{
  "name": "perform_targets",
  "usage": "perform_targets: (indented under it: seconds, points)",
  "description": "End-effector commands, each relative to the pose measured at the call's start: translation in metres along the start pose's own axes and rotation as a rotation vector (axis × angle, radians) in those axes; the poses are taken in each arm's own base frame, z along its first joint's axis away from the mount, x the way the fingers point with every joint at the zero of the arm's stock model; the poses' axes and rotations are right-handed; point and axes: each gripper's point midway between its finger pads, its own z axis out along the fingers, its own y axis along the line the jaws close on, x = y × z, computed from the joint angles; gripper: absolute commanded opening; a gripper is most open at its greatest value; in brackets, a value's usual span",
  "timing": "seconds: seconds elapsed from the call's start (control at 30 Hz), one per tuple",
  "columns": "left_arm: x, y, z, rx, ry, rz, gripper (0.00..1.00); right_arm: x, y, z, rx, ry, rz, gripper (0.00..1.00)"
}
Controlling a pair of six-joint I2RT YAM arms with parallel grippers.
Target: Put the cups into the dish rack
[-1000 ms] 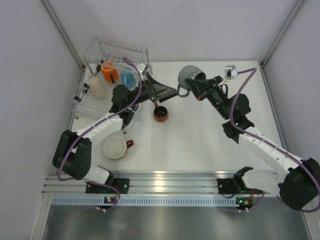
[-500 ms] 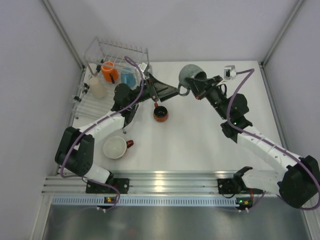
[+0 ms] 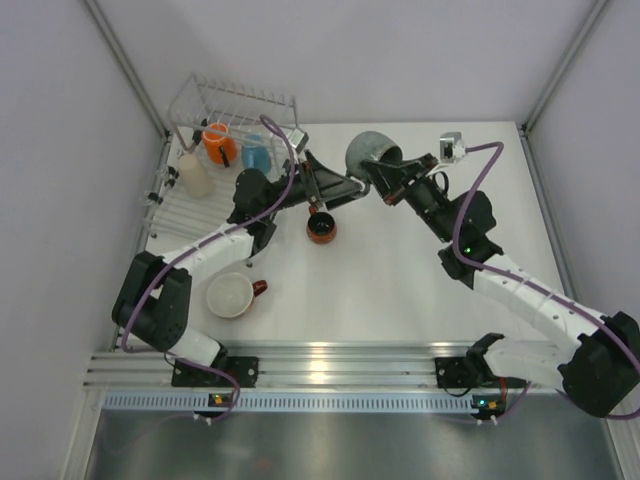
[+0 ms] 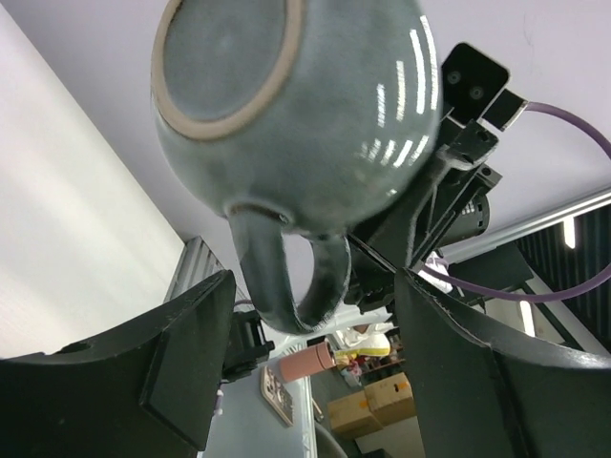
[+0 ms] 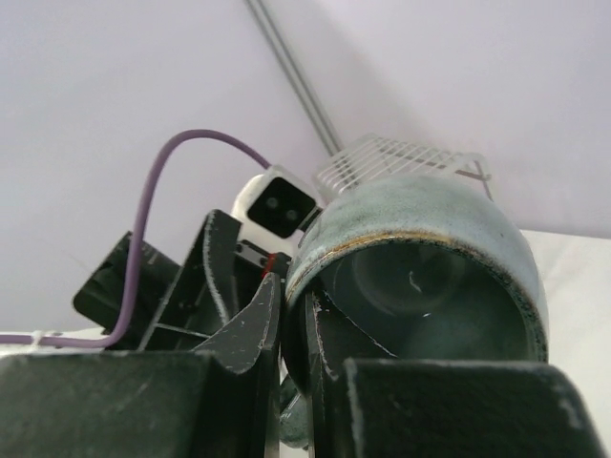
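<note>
My right gripper [image 3: 386, 172] is shut on the rim of a grey-blue glazed mug [image 3: 366, 150], holding it on its side above the table; one finger is inside the rim [image 5: 329, 334]. My left gripper [image 3: 346, 186] is open just under the mug. In the left wrist view the mug's handle [image 4: 286, 277] hangs between and above the spread fingers, touching neither. The dish rack [image 3: 250, 98] at the back left holds an orange mug [image 3: 218, 143], a light blue mug [image 3: 256, 157] and a beige tumbler [image 3: 195, 175]. A dark red-handled mug [image 3: 320, 228] and a white red-handled cup [image 3: 230, 295] stand on the table.
The rack's low drain tray [image 3: 165, 205] runs along the left wall. The dark mug stands directly below my left gripper's fingers. Grey walls close in the table on three sides, and a metal rail [image 3: 330, 360] with both arm bases lines the near edge.
My right gripper has carried the grey-blue mug leftwards toward my left gripper. The left gripper has reached a little further right, so the handle now lies over its open fingers.
</note>
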Motion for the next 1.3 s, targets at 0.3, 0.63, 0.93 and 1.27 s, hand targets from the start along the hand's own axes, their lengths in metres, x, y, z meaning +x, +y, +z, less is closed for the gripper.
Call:
perform_targets:
  seconds: [0.3,0.63,0.93,1.27]
  points:
    - [0.001,-0.049,0.001,0.219,0.013,-0.017,0.36,-0.059,0.069,0.0,-0.245,-0.188,0.04,0.0]
    - [-0.002,-0.063,-0.001,0.269,0.01,-0.011,0.0,-0.043,0.06,-0.004,-0.221,-0.148,0.043,0.05]
    - [-0.003,-0.059,-0.003,0.262,0.003,0.019,0.0,-0.046,0.053,-0.01,-0.166,-0.145,0.01,0.38]
    - [-0.01,-0.042,-0.003,0.094,-0.023,0.099,0.0,-0.052,0.047,-0.018,-0.118,-0.141,-0.029,0.47]
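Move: The grey cup, rim still pinched by the right fingers, has its middle about 5 cm ahead, 2 cm right and 2 cm above the left hand, its handle lying between the open left fingers. From the right hand it is some 4 cm ahead and 2 cm left, at its height. The brown cup is level ahead with the left hand, about 6 cm left, 28 cm below; the dish rack some 15 cm ahead, 26 cm left, 25 cm below. Left fingers pinch the cup's handle, both hands rise about 2 cm, then right fingers open around the rim. ##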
